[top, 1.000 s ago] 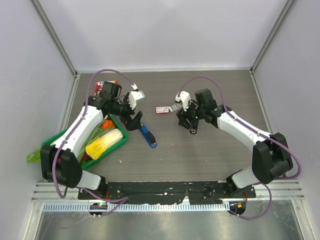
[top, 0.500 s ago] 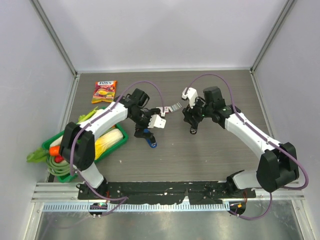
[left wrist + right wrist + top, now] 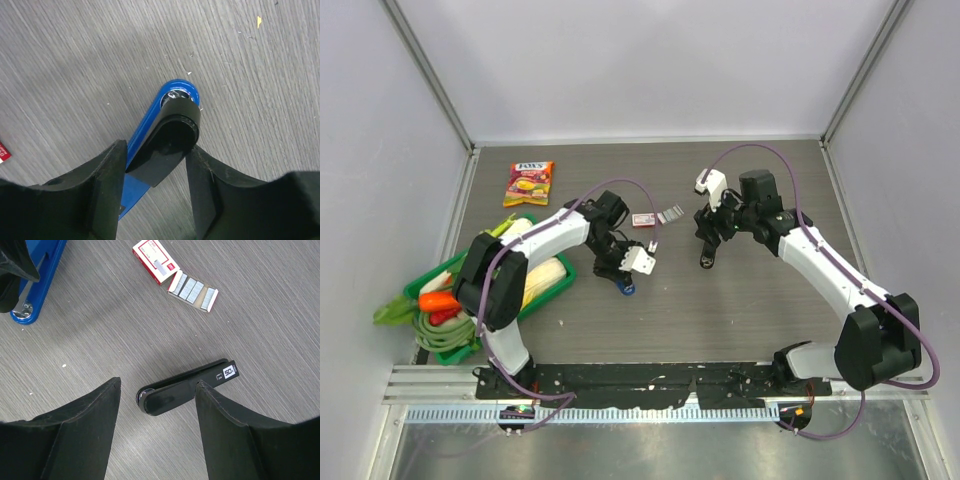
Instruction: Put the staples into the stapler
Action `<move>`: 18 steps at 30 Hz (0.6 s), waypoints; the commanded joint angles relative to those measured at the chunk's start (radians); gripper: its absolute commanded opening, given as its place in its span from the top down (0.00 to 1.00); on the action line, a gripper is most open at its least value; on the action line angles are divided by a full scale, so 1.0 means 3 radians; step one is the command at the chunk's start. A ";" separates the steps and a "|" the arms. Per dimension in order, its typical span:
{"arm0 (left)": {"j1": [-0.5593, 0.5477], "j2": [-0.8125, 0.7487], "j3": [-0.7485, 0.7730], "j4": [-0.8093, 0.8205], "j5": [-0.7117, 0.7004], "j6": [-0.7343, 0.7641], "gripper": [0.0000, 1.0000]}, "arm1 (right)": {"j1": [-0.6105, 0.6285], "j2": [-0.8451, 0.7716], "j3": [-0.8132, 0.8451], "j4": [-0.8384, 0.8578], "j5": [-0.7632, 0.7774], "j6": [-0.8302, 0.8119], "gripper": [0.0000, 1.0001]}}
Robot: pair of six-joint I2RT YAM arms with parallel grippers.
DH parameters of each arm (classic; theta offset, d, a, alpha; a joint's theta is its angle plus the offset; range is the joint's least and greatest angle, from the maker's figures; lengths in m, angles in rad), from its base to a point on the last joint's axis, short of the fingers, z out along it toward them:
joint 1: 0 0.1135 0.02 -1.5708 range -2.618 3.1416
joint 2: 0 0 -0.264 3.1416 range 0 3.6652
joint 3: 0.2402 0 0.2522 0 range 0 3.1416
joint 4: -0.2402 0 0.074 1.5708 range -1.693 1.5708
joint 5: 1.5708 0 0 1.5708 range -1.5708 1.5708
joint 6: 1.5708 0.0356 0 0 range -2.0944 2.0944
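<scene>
A blue stapler (image 3: 145, 127) with a black top lies on the table. My left gripper (image 3: 156, 146) straddles its black top, and both fingers are closing in on its sides. In the top view this gripper (image 3: 617, 266) covers most of the blue stapler (image 3: 624, 288). A black stapler (image 3: 187, 386) lies flat below my right gripper (image 3: 158, 383), which hangs open above it without touching. The staples (image 3: 192, 290) are silvery strips in an open card sleeve beside a red-and-white box (image 3: 155, 262), and in the top view the staples (image 3: 670, 214) lie between the arms.
A green tray (image 3: 561, 283) of vegetables sits at the left, close to the left arm. A candy packet (image 3: 529, 183) lies at the back left. Grey walls close in the table on three sides.
The left arm came down to the blue stapler, and its jaws narrowed around it. The right gripper drifted slightly to the right.
</scene>
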 commanded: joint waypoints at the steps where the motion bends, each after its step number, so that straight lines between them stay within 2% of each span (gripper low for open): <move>1: -0.0019 -0.0009 -0.0081 0.0047 0.0058 0.0067 0.47 | -0.0022 -0.0137 0.0100 0.0055 -0.0082 -0.0009 0.34; 5: -0.0019 -0.0029 -0.0147 0.0108 0.0114 0.0022 0.49 | -0.0032 -0.0142 0.0100 0.0060 -0.0077 -0.0009 0.34; 8: -0.0029 -0.0035 -0.0162 0.0185 0.0125 -0.0045 0.59 | -0.0032 -0.0142 0.0100 0.0055 -0.0082 -0.0009 0.34; 12: -0.0044 -0.0004 -0.0147 0.0215 0.0119 -0.0157 0.81 | -0.0047 -0.0152 0.0100 0.0055 -0.0082 -0.0009 0.34; 14: -0.0044 0.0001 -0.0127 0.0231 0.0130 -0.0264 0.88 | -0.0047 -0.0163 0.0095 0.0055 -0.0082 -0.0009 0.34; 15: -0.0044 -0.0009 -0.0127 0.0256 0.0125 -0.0331 1.00 | -0.0052 -0.0173 0.0095 0.0055 -0.0087 -0.0009 0.34; 18: -0.0049 -0.0085 -0.0142 0.0394 0.0099 -0.0576 1.00 | -0.0052 -0.0178 0.0090 0.0055 -0.0102 -0.0024 0.34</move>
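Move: Between the left hand's half-open fingers sits the blue stapler, its middle about 1 cm ahead, 1 cm left and 1 cm below. From that hand the staple box lies roughly 12 cm ahead and 6 cm right, the open staple tray 13 cm ahead and 11 cm right, the black stapler 7 cm ahead and 20 cm right, all some 2 cm lower. From the right hand, the blue stapler is about 21 cm left, 6 cm back and 13 cm down. Closing its already half-shut fingers on the blue stapler's black top, the left hand stays nearly in place, settling a bit under 1 cm lower around the stapler. The pads come in from both sides and pinch the skewed stapler until it stops them, swinging it into line between them; the wrist itself hardly turns. ##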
